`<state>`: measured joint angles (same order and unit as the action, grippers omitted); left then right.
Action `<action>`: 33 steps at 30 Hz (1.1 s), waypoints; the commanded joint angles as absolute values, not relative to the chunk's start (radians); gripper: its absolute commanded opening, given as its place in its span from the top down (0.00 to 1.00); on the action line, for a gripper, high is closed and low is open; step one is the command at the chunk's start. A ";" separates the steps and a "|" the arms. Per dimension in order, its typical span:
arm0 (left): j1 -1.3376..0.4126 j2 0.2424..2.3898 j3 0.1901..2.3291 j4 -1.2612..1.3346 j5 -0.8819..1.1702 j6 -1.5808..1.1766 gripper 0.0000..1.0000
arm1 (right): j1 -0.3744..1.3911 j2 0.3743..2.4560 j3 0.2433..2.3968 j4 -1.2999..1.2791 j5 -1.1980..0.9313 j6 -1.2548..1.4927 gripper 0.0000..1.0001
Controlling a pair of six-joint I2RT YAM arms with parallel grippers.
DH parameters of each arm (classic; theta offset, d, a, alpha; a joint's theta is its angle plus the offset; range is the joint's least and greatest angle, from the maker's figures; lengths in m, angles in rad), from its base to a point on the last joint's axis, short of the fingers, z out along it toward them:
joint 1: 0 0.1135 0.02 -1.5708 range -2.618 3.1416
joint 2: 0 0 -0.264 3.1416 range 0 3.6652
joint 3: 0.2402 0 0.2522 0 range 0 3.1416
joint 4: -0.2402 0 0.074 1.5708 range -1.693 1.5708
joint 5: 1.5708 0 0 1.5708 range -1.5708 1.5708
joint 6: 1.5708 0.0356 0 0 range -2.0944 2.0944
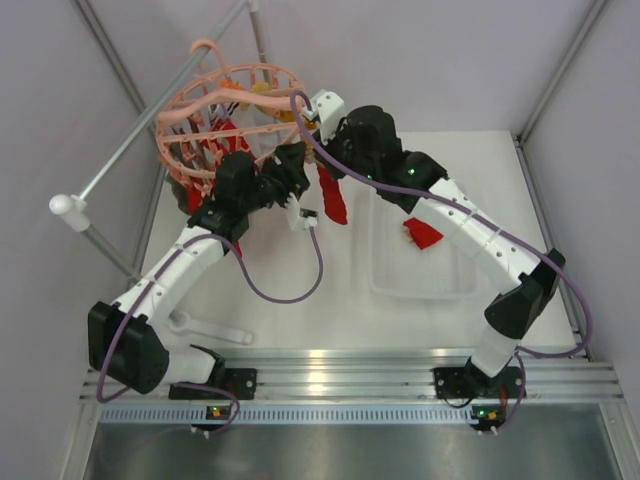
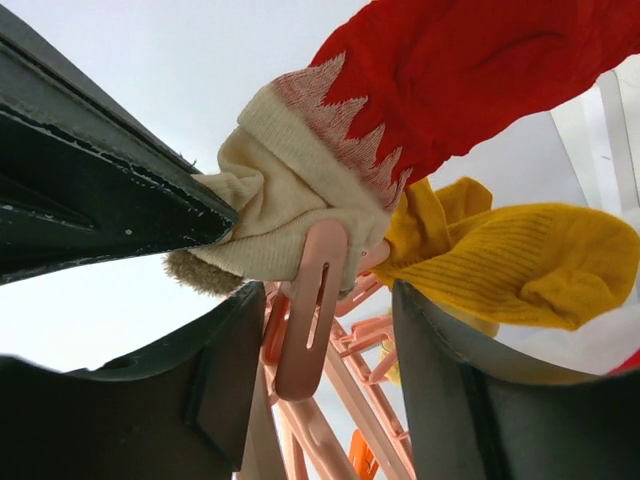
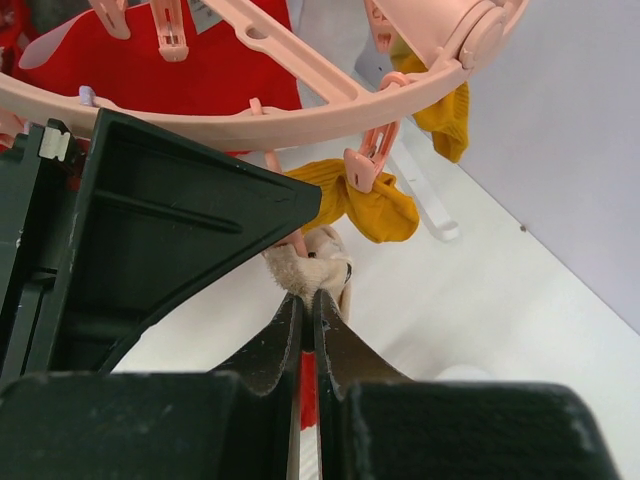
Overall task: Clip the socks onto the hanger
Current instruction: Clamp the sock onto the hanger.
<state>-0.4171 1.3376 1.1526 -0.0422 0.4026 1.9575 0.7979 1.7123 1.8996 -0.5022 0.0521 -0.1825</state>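
The salmon-pink hanger [image 1: 225,105] hangs from the rail at the back left, with red and yellow socks clipped on it. My right gripper [image 3: 308,292] is shut on the cream cuff of a red sock [image 3: 312,262], just under the hanger ring [image 3: 250,115]. The sock hangs down in the top view [image 1: 332,198]. My left gripper [image 2: 335,335] is open, its jaws apart on either side of a pink peg [image 2: 310,310]. The peg lies against the cuff [image 2: 290,215] and close to my left finger. A mustard-yellow sock [image 2: 510,262] hangs clipped beside it. Another red sock [image 1: 422,235] lies in the tray.
A clear plastic tray [image 1: 395,280] sits on the table at the right. The grey metal rail [image 1: 150,130] slants across the back left, ending in a white knob. A small white plastic piece [image 1: 205,328] lies near the left arm's base.
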 commanded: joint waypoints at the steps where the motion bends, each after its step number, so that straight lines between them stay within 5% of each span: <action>1: -0.420 1.309 1.140 -0.008 0.411 1.930 0.39 | 0.802 1.692 1.922 -0.445 0.066 -0.187 1.00; 17: -0.420 1.135 1.114 -0.057 0.416 1.780 0.16 | 0.695 1.710 1.881 -0.367 0.084 -0.156 1.00; 33: -0.419 0.928 1.140 -0.028 0.338 0.635 0.17 | 0.568 1.764 1.838 -0.198 -0.089 -0.169 1.00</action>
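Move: The peg I have just let off sits between my left fingertips, about 1 cm ahead and 1 cm right, level with the hand; from my right hand it is roughly 3 cm left, 1 cm back and 1 cm up. The sock's cream cuff, pinched in my right hand, lies some 3 cm ahead and 4 cm right of my left hand. The yellow sock on the next peg is about 5 cm ahead and 2 cm left of my right hand, a little lower. I spread my already parted left fingers wider and draw that hand off the peg, back about 10 cm and up about 9, drifting left, while it rolls some 50 degrees with its left side going down. My shut right hand keeps its pinch on the cuff and pulls it forward about 8 cm and to the right about 5, turning slightly clockwise. ##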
